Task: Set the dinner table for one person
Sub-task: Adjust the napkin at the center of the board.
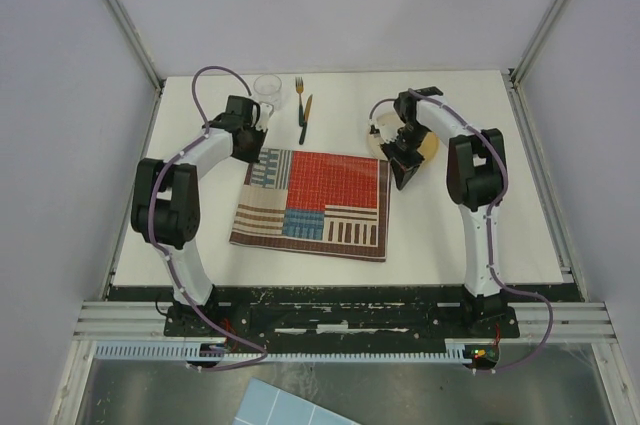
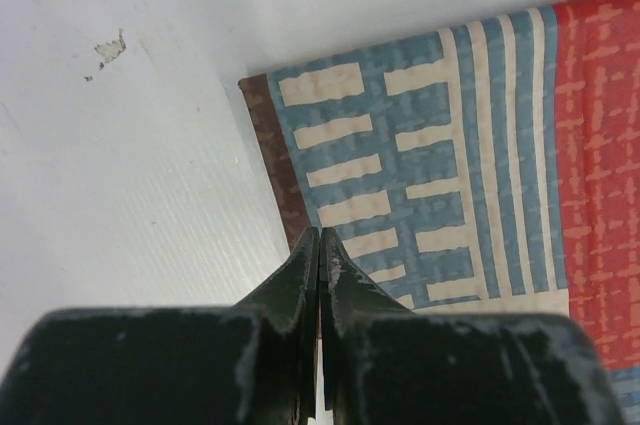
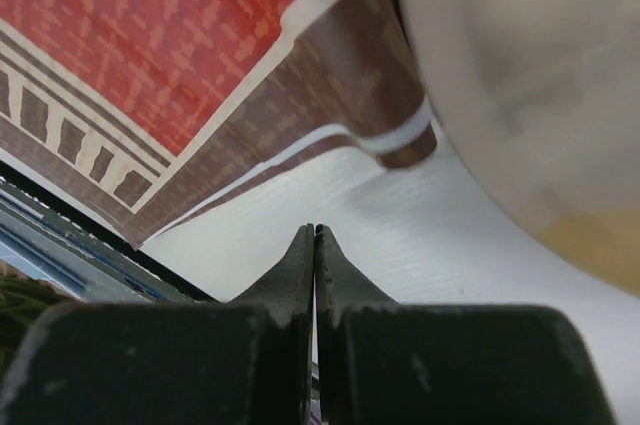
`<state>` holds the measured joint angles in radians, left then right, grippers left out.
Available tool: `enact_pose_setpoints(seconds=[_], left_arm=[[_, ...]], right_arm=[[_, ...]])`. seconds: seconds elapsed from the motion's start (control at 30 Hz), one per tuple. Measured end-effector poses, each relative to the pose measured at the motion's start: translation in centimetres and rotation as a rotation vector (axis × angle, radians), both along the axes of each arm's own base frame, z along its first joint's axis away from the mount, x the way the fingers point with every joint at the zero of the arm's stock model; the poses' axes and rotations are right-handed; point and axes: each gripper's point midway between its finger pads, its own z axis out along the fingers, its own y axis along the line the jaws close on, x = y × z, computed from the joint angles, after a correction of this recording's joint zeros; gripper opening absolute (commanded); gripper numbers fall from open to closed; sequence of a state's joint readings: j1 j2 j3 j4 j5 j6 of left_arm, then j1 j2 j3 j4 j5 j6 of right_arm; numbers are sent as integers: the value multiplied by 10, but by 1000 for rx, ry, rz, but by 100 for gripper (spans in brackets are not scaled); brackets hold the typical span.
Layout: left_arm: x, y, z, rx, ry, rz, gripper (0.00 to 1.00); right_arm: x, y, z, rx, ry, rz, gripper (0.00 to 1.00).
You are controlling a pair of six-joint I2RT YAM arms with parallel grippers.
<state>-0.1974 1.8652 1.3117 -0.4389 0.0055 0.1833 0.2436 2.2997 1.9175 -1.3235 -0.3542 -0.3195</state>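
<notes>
The dinner table [image 1: 480,235] is a white top with metal-framed edges. A red, blue and beige striped placemat [image 1: 310,200] lies flat at its middle. My left gripper [image 1: 258,153] is shut, its tips [image 2: 320,237] over the brown left edge of the placemat [image 2: 420,155] near its far corner; no cloth shows between the jaws. My right gripper [image 1: 403,180] is shut and empty, its tips [image 3: 315,232] over bare table [image 3: 430,235] just off the placemat's far right corner [image 3: 395,135]. A cream plate [image 3: 520,95] sits right beside that corner, partly hidden under the right arm [image 1: 425,145].
A clear glass [image 1: 267,90], a fork [image 1: 299,93] and a dark-handled knife [image 1: 305,117] lie at the back of the table behind the placemat. Grey walls close in on both sides. A metal rail [image 1: 340,320] runs along the near edge.
</notes>
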Motion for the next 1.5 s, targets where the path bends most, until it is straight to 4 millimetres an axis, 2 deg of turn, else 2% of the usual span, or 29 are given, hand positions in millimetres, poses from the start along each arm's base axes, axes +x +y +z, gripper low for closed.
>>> enact_pose_setpoints(seconds=[0.2,1.17,1.37,1.5], left_arm=[[-2,2,-3,7,7,4,3],[-1,15,-3,30,6,38,3],[-1,16,-3,30,7,41,3],[-2,17,-4,31,11,42,3]], right_arm=[[-4,6,-26,-29,58,18,2],[43,61,-25,-19,-63,3,2],[43,58,-25,-37,-100,1,2],[45,45,-19,-80,-183,0,2]])
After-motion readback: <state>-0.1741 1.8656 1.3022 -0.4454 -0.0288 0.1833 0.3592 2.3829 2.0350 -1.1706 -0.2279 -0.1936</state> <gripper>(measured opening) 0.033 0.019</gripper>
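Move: The napkin's far right corner lies about 7 cm ahead and 3 cm to the left of the right hand, its middle about 23 cm left and 5 cm back, all some 3 cm lower. The plate's middle is about 14 cm straight ahead of that hand. From the left hand, the napkin's far left corner is about 4 cm ahead and 1 cm left, its middle some 15 cm right and 11 cm back; the knife lies about 11 cm ahead and 14 cm right. Lower the shut right fingertips about 2.5 cm to the table just outside the napkin's right edge, then sweep them left about 6 cm and forward about 4 cm, pushing that edge along, and finally back off 1.5 cm to the right as the fingertips tip forward. Keep the left fingers shut and low over the far left corner area, easing left 1.5 cm. ##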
